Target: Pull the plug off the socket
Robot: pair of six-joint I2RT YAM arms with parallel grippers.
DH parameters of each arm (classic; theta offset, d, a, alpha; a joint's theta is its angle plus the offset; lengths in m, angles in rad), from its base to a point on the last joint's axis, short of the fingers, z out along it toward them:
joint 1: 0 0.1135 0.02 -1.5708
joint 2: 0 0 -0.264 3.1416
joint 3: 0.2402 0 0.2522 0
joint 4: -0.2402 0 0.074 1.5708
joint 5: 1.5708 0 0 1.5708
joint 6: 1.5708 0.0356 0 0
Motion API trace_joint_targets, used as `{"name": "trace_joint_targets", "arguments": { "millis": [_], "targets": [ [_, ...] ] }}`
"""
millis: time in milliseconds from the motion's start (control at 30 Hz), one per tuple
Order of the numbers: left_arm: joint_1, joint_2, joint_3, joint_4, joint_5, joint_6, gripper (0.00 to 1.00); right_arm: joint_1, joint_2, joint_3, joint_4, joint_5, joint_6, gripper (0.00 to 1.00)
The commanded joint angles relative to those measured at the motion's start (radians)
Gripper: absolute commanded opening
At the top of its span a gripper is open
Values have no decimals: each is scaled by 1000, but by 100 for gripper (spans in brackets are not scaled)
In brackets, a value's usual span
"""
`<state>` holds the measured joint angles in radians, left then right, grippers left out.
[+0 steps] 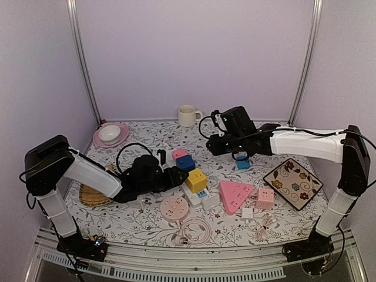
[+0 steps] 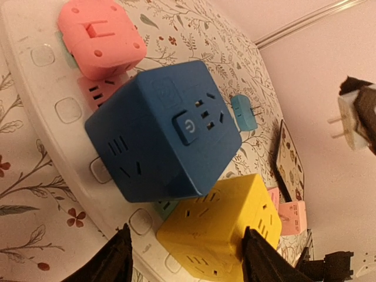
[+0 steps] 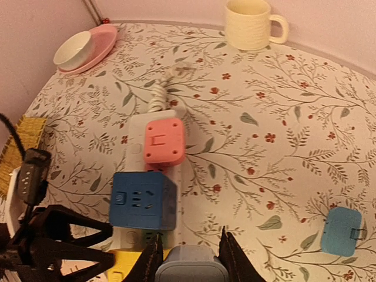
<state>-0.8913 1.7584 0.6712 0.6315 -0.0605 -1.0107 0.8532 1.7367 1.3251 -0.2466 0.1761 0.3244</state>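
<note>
A white power strip point(image 3: 136, 133) lies on the flowered table with a pink plug point(image 3: 164, 140), a blue cube plug point(image 3: 143, 200) and a yellow cube plug point(image 2: 223, 226) seated in it. My left gripper point(image 2: 191, 258) is open and straddles the yellow cube. Its right finger point(image 2: 264, 258) is against the cube's side, while the left finger stands apart over the strip point(image 2: 35, 100). My right gripper point(image 3: 188, 255) is shut on a grey-white plug point(image 3: 191, 267), held above the table beside the strip. The same plug point(image 2: 348, 120) shows its bare prongs in the left wrist view.
A cream mug point(image 1: 188, 115) and a pink plate with a white bowl point(image 1: 110, 134) stand at the back. A patterned tray point(image 1: 293, 183), a pink triangular socket point(image 1: 235, 195), a round pink socket point(image 1: 174, 207), a small blue adapter point(image 1: 243, 164) and a woven mat point(image 1: 94, 194) lie around the strip.
</note>
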Motion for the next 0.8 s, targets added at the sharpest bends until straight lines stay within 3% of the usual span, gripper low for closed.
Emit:
{"name": "trace_joint_targets", "arguments": {
  "millis": [0,233,600,767],
  "targets": [
    [-16,-28,-28,-100,-12,51,63,-123,-64,-100,60,-86,39,4],
    [-29,-73,-27,-96,-6,101,63,-255,-134,-287,140,-164,78,6],
    [-63,-131,-30,-83,-30,139,63,-340,-124,-470,250,-246,121,18],
    [-69,-134,-35,-86,-42,138,63,-349,-91,-483,272,-260,128,31]
  ]
}}
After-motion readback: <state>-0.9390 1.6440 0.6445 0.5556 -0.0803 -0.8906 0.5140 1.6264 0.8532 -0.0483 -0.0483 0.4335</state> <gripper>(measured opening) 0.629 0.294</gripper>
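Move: The right hand, already holding the freed plug, has the blue adapter about 15 cm to its right, 7 cm ahead and 17 cm below. The yellow block is about 5 cm back and 5 cm left of the hand; the pink triangle about 10 cm back and 12 cm right. From the left hand, the blue adapter is some 24 cm right and 10 cm ahead. Still gripping the plug, the right hand swings about 15 cm right and 11 cm down towards the blue adapter. ##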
